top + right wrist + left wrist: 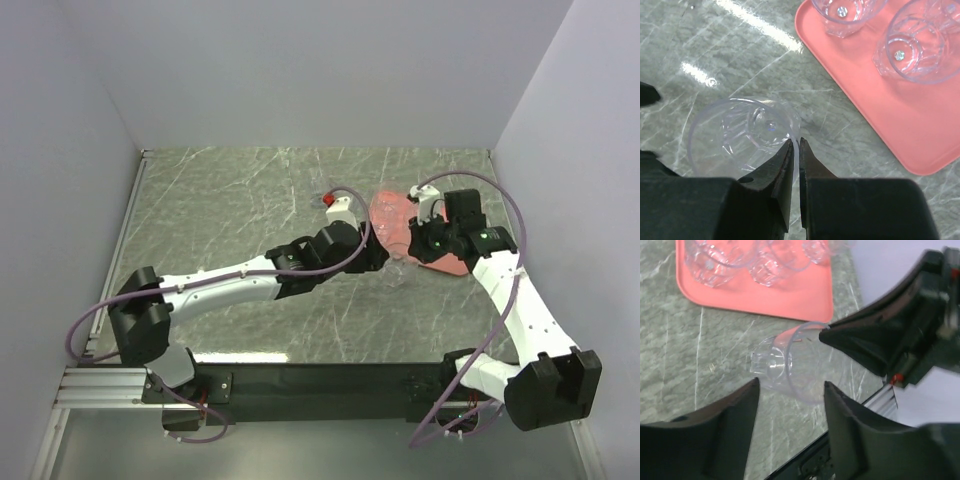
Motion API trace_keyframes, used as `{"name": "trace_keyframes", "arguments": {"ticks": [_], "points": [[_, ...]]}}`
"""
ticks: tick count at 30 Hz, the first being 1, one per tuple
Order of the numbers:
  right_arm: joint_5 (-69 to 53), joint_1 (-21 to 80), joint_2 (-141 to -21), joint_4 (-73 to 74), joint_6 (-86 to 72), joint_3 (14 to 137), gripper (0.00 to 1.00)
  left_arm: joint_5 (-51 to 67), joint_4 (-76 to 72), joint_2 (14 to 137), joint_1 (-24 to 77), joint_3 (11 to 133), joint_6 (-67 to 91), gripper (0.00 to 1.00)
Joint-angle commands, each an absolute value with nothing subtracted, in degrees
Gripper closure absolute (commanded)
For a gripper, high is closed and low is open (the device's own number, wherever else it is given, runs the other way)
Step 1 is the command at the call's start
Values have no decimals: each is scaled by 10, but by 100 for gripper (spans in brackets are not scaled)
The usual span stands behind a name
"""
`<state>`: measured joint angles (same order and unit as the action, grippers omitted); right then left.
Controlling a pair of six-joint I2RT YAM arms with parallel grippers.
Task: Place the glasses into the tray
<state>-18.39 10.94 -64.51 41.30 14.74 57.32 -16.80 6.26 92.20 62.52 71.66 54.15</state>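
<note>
One clear glass (785, 365) is tilted beside the tray's corner, base away from my right arm. My right gripper (796, 142) is shut on its rim, one finger inside and one outside the glass (742, 137). My left gripper (791, 387) is open, its fingertips (752, 390) on either side of the glass and apart from it. The salmon-pink tray (765, 302) holds five more upright glasses (715, 260); two of them (920, 47) show on the tray (900, 115) in the right wrist view. From above, both grippers meet at the tray's (388, 220) near-left edge.
The marbled green tabletop (240, 200) is boxed in by pale walls on the left, back and right. A black rail (320, 380) runs along the near edge between the arm bases. The left arm stretches diagonally across the table's middle.
</note>
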Motion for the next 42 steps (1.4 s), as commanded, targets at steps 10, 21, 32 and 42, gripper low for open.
{"name": "trace_keyframes", "arguments": {"ticks": [10,21,32,42], "points": [[-292,-52,-589,355,184,528,100,-144,19,770,596,631,352,16],[-289,-197,-584,258,142,500,100,-252,91,629,493,580,156,1],[-175,-221,-629,110,8,468,100,-377,67,538,474,464,19,1],[-140,-221,-722,66,-88,488,100,-398,69,512,472,450,6,0]]}}
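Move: The right hand already pinches a glass by its rim. The tray's free spot, at the near right, lies about 8 cm ahead, 12 to its right and 14 below. The near-middle glass stands 10 ahead, 2 right; the far-right glass 16 ahead, 15 right, both some 10 below. From the left hand that spot is 11 ahead, 21 right, 18 below; the last loose glass is about 29 ahead, 13 left, 16 below. Rightward some 18 cm goes the right hand, easing forward about 7 cm and sinking slightly near the end, to bring its glass over the tray's free corner; it turns clockwise as it goes and keeps its pinch on the rim. The left hand spreads its half-open fingers fully and swings away empty to the left about 28 cm, rising, then dipping partway, while its wrist rolls. ##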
